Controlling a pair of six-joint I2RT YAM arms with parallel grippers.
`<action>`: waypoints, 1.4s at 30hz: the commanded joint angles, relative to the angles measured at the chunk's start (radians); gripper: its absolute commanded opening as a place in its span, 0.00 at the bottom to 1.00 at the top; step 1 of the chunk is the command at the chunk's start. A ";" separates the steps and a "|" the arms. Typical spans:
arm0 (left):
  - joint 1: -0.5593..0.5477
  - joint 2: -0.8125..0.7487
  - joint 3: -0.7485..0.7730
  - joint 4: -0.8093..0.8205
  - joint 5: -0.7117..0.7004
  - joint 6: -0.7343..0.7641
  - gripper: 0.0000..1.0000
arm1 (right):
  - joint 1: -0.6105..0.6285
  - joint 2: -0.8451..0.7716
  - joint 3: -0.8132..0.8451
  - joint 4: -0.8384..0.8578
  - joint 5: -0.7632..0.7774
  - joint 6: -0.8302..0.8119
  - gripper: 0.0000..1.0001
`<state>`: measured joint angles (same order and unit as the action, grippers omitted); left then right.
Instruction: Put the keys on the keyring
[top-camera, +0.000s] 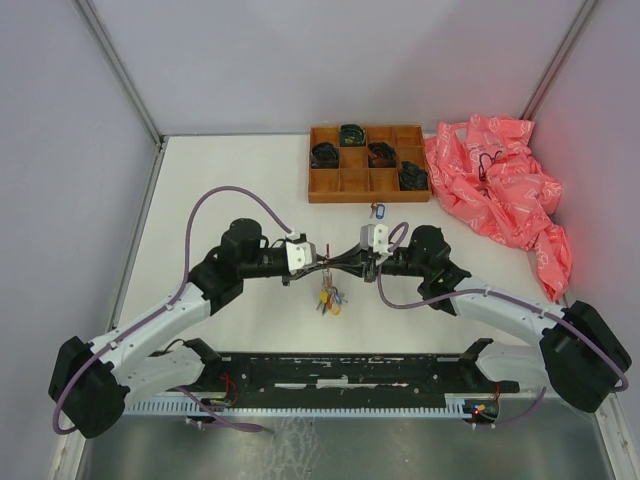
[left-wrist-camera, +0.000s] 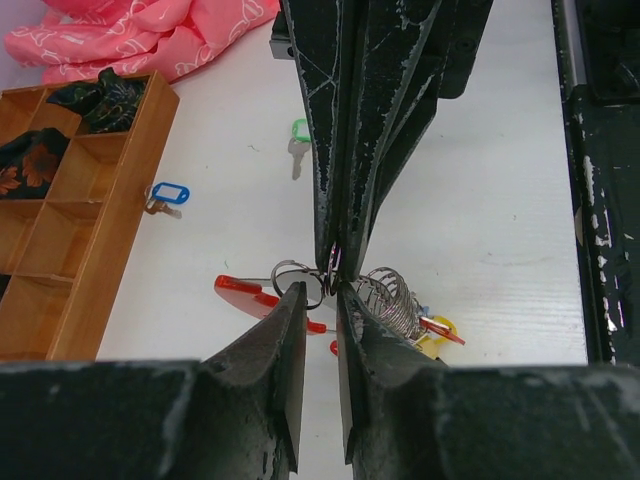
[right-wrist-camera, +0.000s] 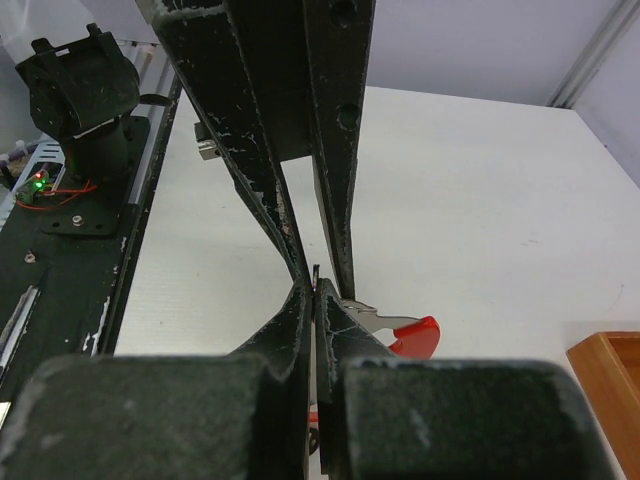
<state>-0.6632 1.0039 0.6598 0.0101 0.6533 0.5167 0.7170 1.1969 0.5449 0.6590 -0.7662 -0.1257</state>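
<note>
My two grippers meet tip to tip above the table's middle. The right gripper (right-wrist-camera: 315, 285) is shut on the thin silvery keyring (left-wrist-camera: 289, 262), seen edge-on between its fingers. From the ring hang a red-tagged key (left-wrist-camera: 240, 293), a wire coil (left-wrist-camera: 392, 298) and a yellow tag (left-wrist-camera: 441, 329); this bunch (top-camera: 330, 298) dangles below the grippers. My left gripper (left-wrist-camera: 321, 288) faces the ring with a narrow gap between its jaws and nothing clamped in them. A green-tagged key (left-wrist-camera: 299, 131) and a blue-tagged key (top-camera: 377, 210) lie loose on the table.
A brown wooden compartment tray (top-camera: 345, 196) with dark coiled items stands at the back. Crumpled pink plastic (top-camera: 500, 185) lies to its right. The black base rail (top-camera: 350, 370) runs along the near edge.
</note>
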 joint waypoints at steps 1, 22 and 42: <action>0.005 -0.001 0.008 0.058 0.043 -0.028 0.24 | -0.005 -0.009 0.011 0.100 -0.055 0.026 0.01; 0.014 -0.004 0.012 0.085 0.118 -0.036 0.03 | -0.004 0.022 0.045 0.033 -0.076 0.026 0.04; 0.015 -0.048 0.104 -0.227 -0.141 0.048 0.03 | -0.008 -0.116 0.288 -0.763 0.541 0.219 0.63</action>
<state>-0.6476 1.0157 0.7738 -0.2981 0.5491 0.5610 0.7113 1.0710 0.7174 0.1631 -0.4419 -0.0040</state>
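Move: Between the two hands, level with both, is the keyring: its wire lies about 1 cm to the right of the left hand point, between half-open fingers, and about 1 cm to the left of the right hand, whose shut fingers hold it. The bunch of keys hangs roughly 8 cm below. On the table, some 17 cm below the left hand, the blue-tagged key lies about 21 cm ahead and 12 cm right, the green-tagged key about 7 cm ahead and 19 cm right. Closing on the keyring's wire, the left fingers take a pinch while creeping back about 1 cm, with the right hand still holding on. The right fingers then open wide and let go, backing off some 3 cm to the right and as far forward, yawing clockwise about 20 degrees. The left hand keeps its pinch, draws about 2.5 cm left and sinks a little, its wrist rolling about 10 degrees. ##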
